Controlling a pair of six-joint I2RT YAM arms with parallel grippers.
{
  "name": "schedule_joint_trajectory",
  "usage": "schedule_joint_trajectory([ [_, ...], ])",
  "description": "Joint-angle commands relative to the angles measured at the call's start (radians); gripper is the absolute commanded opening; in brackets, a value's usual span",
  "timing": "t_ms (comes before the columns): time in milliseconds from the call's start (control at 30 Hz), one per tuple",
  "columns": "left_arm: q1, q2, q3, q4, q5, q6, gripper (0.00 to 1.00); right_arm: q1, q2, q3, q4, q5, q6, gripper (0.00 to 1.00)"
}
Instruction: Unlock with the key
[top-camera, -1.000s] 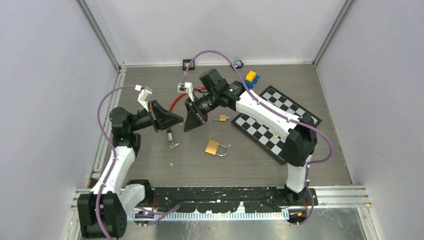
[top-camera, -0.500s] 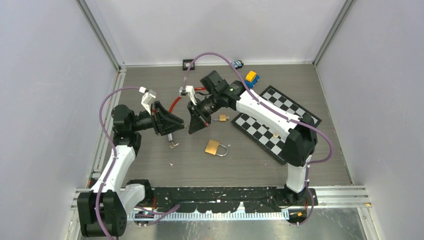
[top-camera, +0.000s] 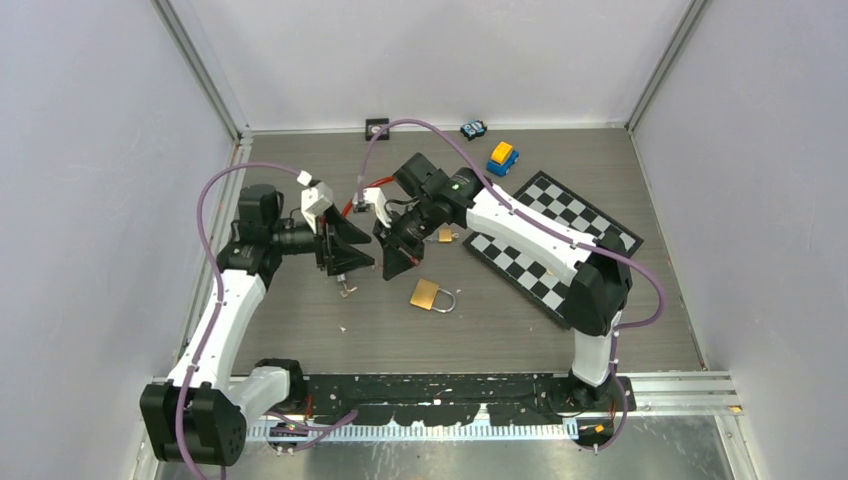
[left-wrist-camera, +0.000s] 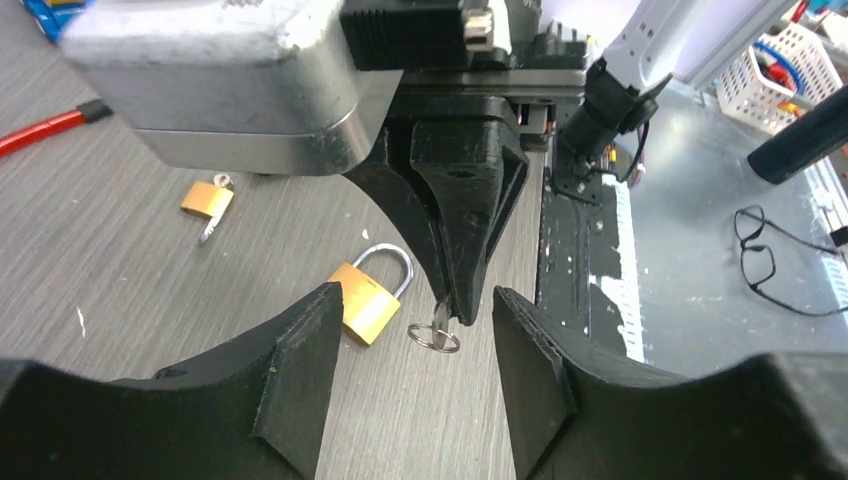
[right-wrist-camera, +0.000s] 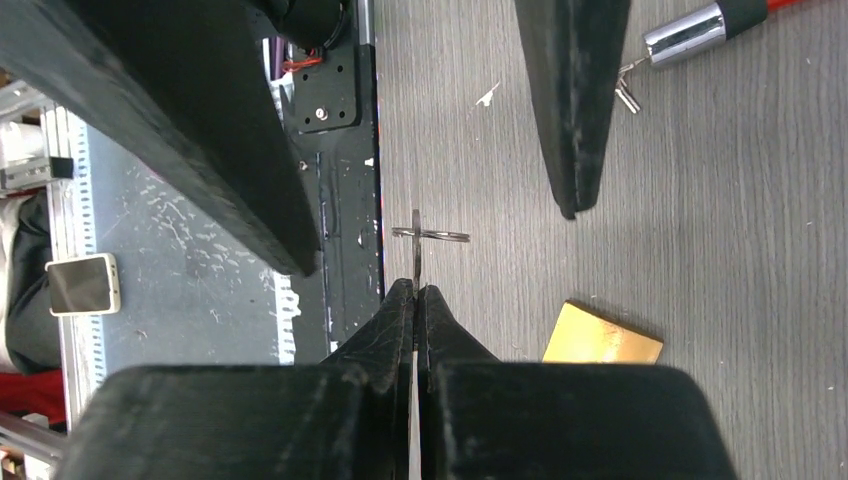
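Observation:
A small silver key (left-wrist-camera: 438, 322) on a wire ring (right-wrist-camera: 431, 235) sticks out from the tips of my right gripper (right-wrist-camera: 415, 289), which is shut on it. In the top view that gripper (top-camera: 390, 273) points down at the table just left of the brass padlock (top-camera: 425, 294). The padlock (left-wrist-camera: 365, 302) lies flat with its steel shackle closed. My left gripper (left-wrist-camera: 416, 300) is open. Its fingers (left-wrist-camera: 300, 350) stand on either side of the key without touching it. From above, the left gripper (top-camera: 358, 264) faces the right one closely.
A smaller brass padlock (top-camera: 445, 235) lies behind the right gripper. A red cable lock (top-camera: 352, 205) has its metal end (right-wrist-camera: 685, 32) on the table below the left gripper. A checkerboard (top-camera: 560, 235) lies at the right, with a yellow and blue toy car (top-camera: 502, 156) behind it.
My left gripper has opened and let go of the key, and the right gripper has shut on it. Both grippers have shifted toward the near side, closer to the padlock.

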Motion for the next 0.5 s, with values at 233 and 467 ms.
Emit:
schedule_joint_trajectory([
  [233,-0.081,0.036,0.026,-0.179,-0.046,0.230,0.45,0.031,-0.020,0.049,-0.027,0.044,-0.043,0.01],
  [467,-0.104,0.046,0.018,-0.180,-0.058,0.224,0.31,0.033,-0.021,0.047,-0.033,0.055,-0.048,0.01],
])
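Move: The left hand's open fingers are just above the key with its ring, which sticks out of the right fingertips about 3 cm to the left hand's right, 2 cm below and 1 cm back. Some 24 cm below that hand, the large padlock lies about 12 cm right and 1 cm ahead, the small padlock 15 cm ahead and 15 cm right, the spare keys 2 cm ahead and 4 cm left. The right hand has the key at its own pads. The right hand keeps its pinch on the key, nearly still, while the left hand sinks about 3 cm onto it, easing some 1.5 cm back and as much to the right. The left fingers narrow around the ring end from both sides to roughly half their earlier gap, still open, with no clear touch yet. ##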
